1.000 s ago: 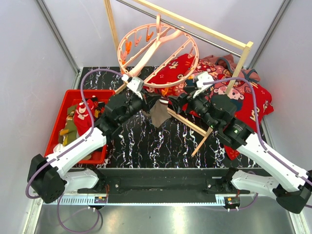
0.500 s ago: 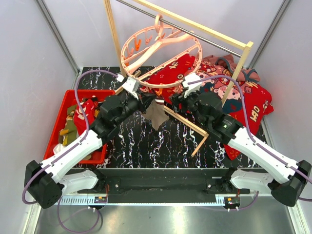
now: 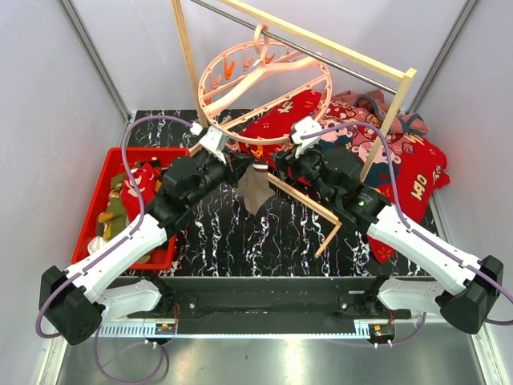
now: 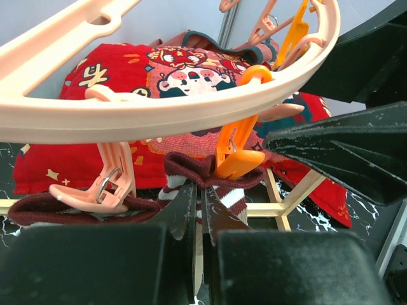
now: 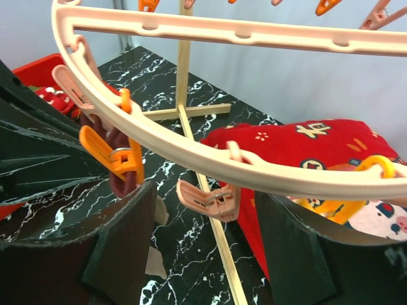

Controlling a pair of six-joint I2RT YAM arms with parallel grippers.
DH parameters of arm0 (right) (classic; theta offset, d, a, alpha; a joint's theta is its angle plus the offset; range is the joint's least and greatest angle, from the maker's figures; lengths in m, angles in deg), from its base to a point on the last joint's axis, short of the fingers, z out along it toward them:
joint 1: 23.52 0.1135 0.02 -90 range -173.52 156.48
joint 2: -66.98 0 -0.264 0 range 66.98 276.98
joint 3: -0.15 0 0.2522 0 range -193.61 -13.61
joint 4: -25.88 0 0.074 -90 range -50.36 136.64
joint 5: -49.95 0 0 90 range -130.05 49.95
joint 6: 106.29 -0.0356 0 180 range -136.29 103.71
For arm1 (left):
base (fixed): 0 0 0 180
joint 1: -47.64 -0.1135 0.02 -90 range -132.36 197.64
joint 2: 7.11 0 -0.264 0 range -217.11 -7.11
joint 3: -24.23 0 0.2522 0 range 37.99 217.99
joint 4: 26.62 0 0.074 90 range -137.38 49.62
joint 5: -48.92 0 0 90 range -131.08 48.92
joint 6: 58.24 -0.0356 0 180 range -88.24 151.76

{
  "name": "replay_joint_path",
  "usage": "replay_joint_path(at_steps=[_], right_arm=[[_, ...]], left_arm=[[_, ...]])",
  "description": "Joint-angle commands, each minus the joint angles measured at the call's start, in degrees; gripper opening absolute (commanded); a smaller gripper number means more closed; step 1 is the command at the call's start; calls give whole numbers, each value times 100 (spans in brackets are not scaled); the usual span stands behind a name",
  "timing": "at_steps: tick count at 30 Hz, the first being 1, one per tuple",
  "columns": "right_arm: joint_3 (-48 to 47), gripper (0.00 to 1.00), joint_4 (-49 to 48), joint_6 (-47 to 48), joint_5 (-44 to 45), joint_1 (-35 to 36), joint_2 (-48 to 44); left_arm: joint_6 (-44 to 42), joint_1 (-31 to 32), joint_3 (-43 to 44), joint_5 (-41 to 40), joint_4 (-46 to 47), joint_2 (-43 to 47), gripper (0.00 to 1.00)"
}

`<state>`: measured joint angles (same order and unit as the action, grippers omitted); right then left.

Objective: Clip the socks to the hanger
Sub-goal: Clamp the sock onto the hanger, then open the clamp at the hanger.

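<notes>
The salmon-pink hanger [image 3: 263,87] hangs from the wooden rack, its near rim [image 4: 159,114] just above both grippers. My left gripper [image 4: 202,198] is shut on a sock [image 4: 210,175] with a maroon cuff and white stripes, held up under the rim. An orange clip [image 4: 236,155] sits on that cuff and a pink clip [image 4: 102,187] hangs to its left. From above the sock [image 3: 255,186] droops grey-taupe below the left gripper [image 3: 240,166]. My right gripper [image 5: 205,210] is open, its fingers either side of a dangling pink clip [image 5: 213,200] without touching it.
A red bin [image 3: 103,172] at the left holds more socks [image 3: 128,196]. A big red cartoon-printed cloth [image 3: 405,160] lies at the back right. The pale wooden rack frame [image 3: 317,210] has a foot bar running across the black marble table [image 3: 240,241].
My right arm has moved left and up to the ring's near rim and its jaws have narrowed. The left gripper has moved the sock slightly left. The ring has swung slightly.
</notes>
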<state>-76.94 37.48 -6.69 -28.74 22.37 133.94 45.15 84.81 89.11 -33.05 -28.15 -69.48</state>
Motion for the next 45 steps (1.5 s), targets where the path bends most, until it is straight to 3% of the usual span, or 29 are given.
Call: replay_joint_path(at_steps=[1,14,23,30,36,40,41,45], right_arm=[[-206,71,-470,-46,-410,-54,45],[-276,56,-708,-126,-279,-62,151],[-285,32,-629,-565,-270,-54,107],[-390,13,-435,-1152,-147,-62,142],[-557,0,-145,-1601,-50,-62,230],[-741,0,83,-1909,-76,-62,335],[-777,0,110,-2006,-146,-54,361],[-839,0,171,-2121,-191,-62,441]], left_arm=[[-82,-25,153,-74,192,129,2],[-91,-25,171,-39,122,146,2],[-170,-34,215,-153,8,137,2],[-345,-87,364,-416,-238,137,9],[-468,-87,522,-539,-860,471,33],[-547,-87,593,-777,-1485,848,50],[-548,-87,584,-1064,-1600,1049,58],[-609,-104,523,-1935,-2398,1534,74]])
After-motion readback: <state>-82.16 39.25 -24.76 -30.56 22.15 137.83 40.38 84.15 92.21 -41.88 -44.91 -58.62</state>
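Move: The sock's cuff is already between the shut left fingers; the orange clip gripping it sits about 2 cm to their right and 1 cm above. The left pink clip, with the first sock, is roughly 2 cm ahead and 2 cm left of the left hand. The right pink clip is between the open right fingers, about 1 cm ahead and 2 cm left of that hand; from the same hand, the orange clip is level and 5 cm left, the yellow clip some 5 cm ahead and 4 cm right. The right pink clip is taken between the right fingers, which close about halfway and pinch it while that hand shifts some 2 cm left, slightly up, and rolls its left side up. The left hand holds the sock cuff still beside the orange clip, then opens wide, lets go and backs off about 5 cm, mostly left, finally rising and drawing back a little. ##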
